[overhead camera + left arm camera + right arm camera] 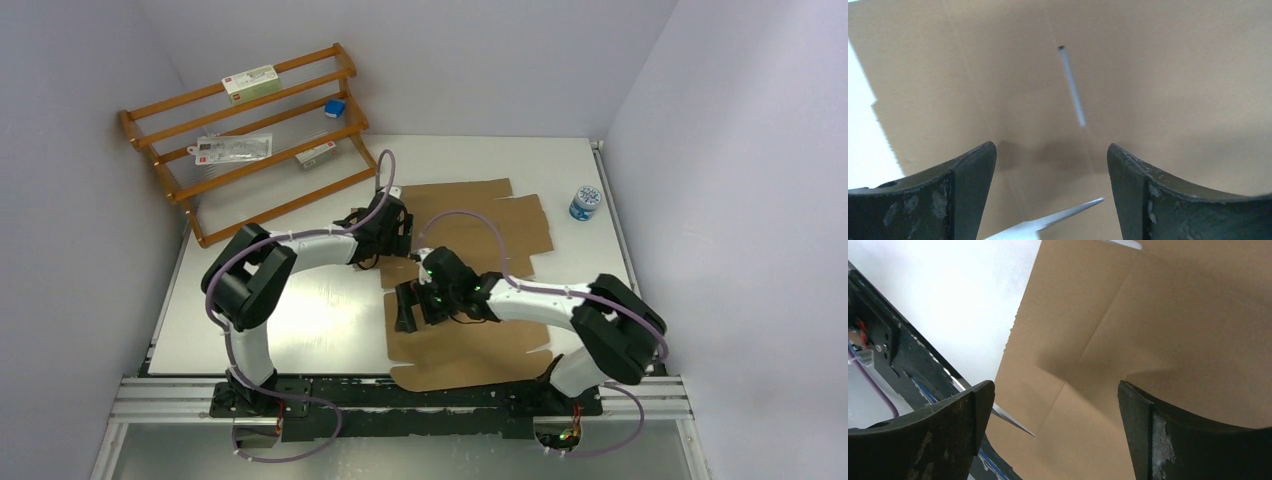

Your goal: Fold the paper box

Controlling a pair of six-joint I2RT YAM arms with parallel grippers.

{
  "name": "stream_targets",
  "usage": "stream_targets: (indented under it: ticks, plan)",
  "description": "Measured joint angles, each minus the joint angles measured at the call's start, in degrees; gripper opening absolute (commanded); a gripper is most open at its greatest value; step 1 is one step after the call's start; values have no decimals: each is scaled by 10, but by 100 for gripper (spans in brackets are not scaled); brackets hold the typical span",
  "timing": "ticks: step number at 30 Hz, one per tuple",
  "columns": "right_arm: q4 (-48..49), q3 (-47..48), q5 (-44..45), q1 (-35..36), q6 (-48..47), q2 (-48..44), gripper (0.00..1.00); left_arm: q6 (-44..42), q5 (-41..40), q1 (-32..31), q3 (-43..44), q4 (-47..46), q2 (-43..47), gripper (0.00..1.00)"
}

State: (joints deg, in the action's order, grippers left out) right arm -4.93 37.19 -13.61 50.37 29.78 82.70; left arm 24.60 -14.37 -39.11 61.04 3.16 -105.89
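Observation:
The paper box (480,215) is a flat brown cardboard sheet with flaps and slits, lying on the white table from centre to near edge. My left gripper (398,236) hovers over the sheet's left side, near its middle. In the left wrist view its jaws (1051,150) stand open over bare cardboard (1158,75), with a narrow slit (1072,85) ahead. My right gripper (410,305) is over the nearer half of the sheet, pointing left. In the right wrist view it (1055,387) is open above a creased panel (1158,315), nothing between the fingers.
A wooden rack (245,130) with small packets and a blue block leans at the back left. A small blue-and-white jar (585,202) stands at the table's right side. Walls close in on both sides. A metal rail (400,395) runs along the near edge.

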Motion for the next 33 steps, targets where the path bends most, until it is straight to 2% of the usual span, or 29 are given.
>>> stream_targets:
  ticks: [4,8,15,19,23,27,33]
  plan:
    - [13,54,-2,25,2,60,98,-9,1,12,20,-1,-11,87]
    - [0,91,3,31,-7,79,100,-9,8,38,30,-6,-10,88]
    - [-88,184,97,10,-69,62,100,-10,28,95,23,-19,38,90]
    - [-129,216,153,-45,-102,25,100,-7,52,130,-7,-42,81,90]
    - [-149,226,174,-141,-127,-1,100,1,92,176,-48,-59,99,90]
    - [-159,228,190,-232,-145,-2,100,2,120,203,-57,-59,87,89]
    - [-144,217,192,-311,-141,10,100,-2,169,209,-46,-59,41,86]
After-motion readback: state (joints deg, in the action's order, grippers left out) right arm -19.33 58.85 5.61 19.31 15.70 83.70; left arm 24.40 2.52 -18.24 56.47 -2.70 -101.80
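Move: The outer edge of the left flap lies about 11 cm to the left of my left hand, nearly level and 2 cm below; the slot is some 3 cm ahead and 1 cm right. From my right hand, the right flap is roughly 18 cm ahead and 29 cm right, the blue jar about 22 cm ahead and 38 cm right, and the near panel's slit 4 cm ahead and 5 cm left, just inside the sheet's edge. With my right fingers down on the near panel, I finish sliding the sheet about 4 cm left, then lift off and arc forward and right some 20 cm each way towards the right flap, rising 9 cm and turning clockwise. My left hand goes a few centimetres forward at first, lifts off, swings about 10 cm left, then sinks over the left flap's outer edge. Both grippers stay open. ##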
